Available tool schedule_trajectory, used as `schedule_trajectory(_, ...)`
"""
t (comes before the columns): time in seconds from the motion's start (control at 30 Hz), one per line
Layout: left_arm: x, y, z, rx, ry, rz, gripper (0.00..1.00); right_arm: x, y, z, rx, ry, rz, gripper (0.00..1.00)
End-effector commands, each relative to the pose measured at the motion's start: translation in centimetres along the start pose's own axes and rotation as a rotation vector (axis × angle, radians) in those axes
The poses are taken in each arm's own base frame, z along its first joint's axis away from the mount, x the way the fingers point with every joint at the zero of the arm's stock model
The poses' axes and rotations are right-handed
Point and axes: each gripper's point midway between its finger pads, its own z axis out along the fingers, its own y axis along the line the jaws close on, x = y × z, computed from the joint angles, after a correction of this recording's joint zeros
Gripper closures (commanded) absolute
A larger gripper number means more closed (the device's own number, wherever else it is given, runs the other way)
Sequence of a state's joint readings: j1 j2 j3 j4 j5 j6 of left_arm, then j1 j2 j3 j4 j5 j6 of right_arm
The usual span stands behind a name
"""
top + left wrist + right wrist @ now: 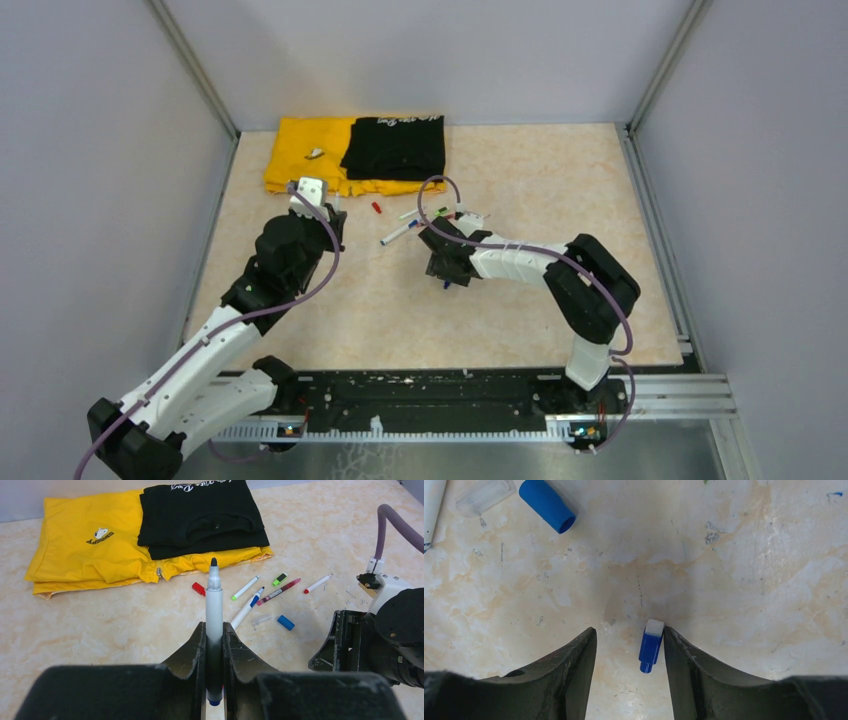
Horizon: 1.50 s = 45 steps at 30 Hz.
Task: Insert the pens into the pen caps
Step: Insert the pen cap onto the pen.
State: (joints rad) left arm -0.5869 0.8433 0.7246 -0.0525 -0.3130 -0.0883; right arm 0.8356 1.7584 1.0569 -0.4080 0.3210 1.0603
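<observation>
My left gripper (pixel 214 630) is shut on a white-barrelled pen (pixel 214 597), which points away from the wrist with its dark tip uncovered and a blue end behind the jaws. On the table beyond it lie several loose pens (pixel 245 609), one of them maroon (pixel 278 591), together with a red cap (pixel 198 588), a green cap (pixel 279 579) and a blue cap (pixel 285 622). My right gripper (pixel 630 635) hangs open just above the table. A small blue cap with a white end (pixel 650 649) lies between its jaws, against the right finger (pixel 676 650).
A folded yellow shirt (pixel 300 155) with a folded black shirt (pixel 395 145) on it lies at the far edge. A clear cap (pixel 481 496) and the blue cap (pixel 546 505) lie just beyond the right gripper. Grey walls close in the table on three sides.
</observation>
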Motion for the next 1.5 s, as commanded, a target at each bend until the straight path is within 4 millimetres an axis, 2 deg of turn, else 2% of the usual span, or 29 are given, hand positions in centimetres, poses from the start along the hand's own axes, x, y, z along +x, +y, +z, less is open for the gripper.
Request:
schedule_trajectory(0.0, -1.3, -0.2, -0.2, 0.014, -0.036, -0.004, 1.0, 0.1, -1.6, 1.2, 0.082, -0.001, -0.132, 0.48)
schedule_trajectory(0.07, -1.3, -0.2, -0.2, 0.013, -0.036, -0.004, 1.0, 0.2, -1.8, 1.4, 0.095, 0.007, -0.167, 0.5)
schedule_trajectory(0.17, -1.3, -0.2, -0.2, 0.016, -0.037, -0.004, 1.0, 0.3, -2.3, 1.4, 0.109, 0.019, -0.235, 0.59)
schedule_trajectory(0.27, -1.3, -0.2, -0.3, 0.014, -0.036, -0.004, 1.0, 0.3, -3.0, 1.3, 0.13, 0.018, -0.274, 0.64)
schedule_trajectory(0.5, -1.4, -0.2, -0.3, 0.015, -0.036, -0.002, 1.0, 0.5, -4.1, 1.0, 0.163, 0.023, -0.321, 0.63)
schedule_trajectory(0.63, -1.3, -0.1, -0.3, 0.012, -0.035, -0.003, 1.0, 0.7, -3.9, 0.6, 0.162, 0.027, -0.353, 0.62)
schedule_trajectory(0.77, -1.3, -0.3, -0.2, 0.019, -0.033, -0.003, 1.0, 1.1, -3.6, 0.6, 0.15, 0.039, -0.356, 0.68)
schedule_trajectory(0.87, -1.3, -0.3, -0.3, 0.018, -0.035, -0.003, 1.0, 1.4, -3.4, 0.3, 0.141, 0.048, -0.363, 0.68)
schedule_trajectory(1.27, -1.3, -0.3, -0.2, 0.019, -0.033, -0.003, 1.0, 1.8, -2.3, -0.5, 0.088, 0.071, -0.341, 0.61)
schedule_trajectory(1.47, -1.2, -0.4, -0.2, 0.023, -0.032, -0.002, 1.0, 2.1, -1.6, -0.5, 0.057, 0.083, -0.33, 0.72)
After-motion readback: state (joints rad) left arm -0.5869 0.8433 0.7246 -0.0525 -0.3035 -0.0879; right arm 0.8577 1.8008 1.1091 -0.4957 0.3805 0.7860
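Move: The dark blue pen cap lies on the table almost under the right hand, about 2 cm to its right, level with it front to back and 1 cm below, close by the right fingertip. The light blue cap lies some 10 cm ahead and 1 cm left; the clear cap is about 12 cm ahead and 4 cm left. From the left hand, still holding the uncapped marker, the dark blue cap lies some 18 cm right, 3 cm back and 24 cm down. The right hand, fingers pointing steeply down at the table, slips about 1 cm forward, shifts some 2 cm to its right over the dark blue pen cap and then eases about 1 cm back, sinking barely half a centimetre. As it goes, the wrist turns roughly 15 degrees counter-clockwise and rolls about as much, its left side dropping, while the fingers narrow from about half open to a third, with small re-openings, until the cap lies between the two tips, not yet plainly pinched. ##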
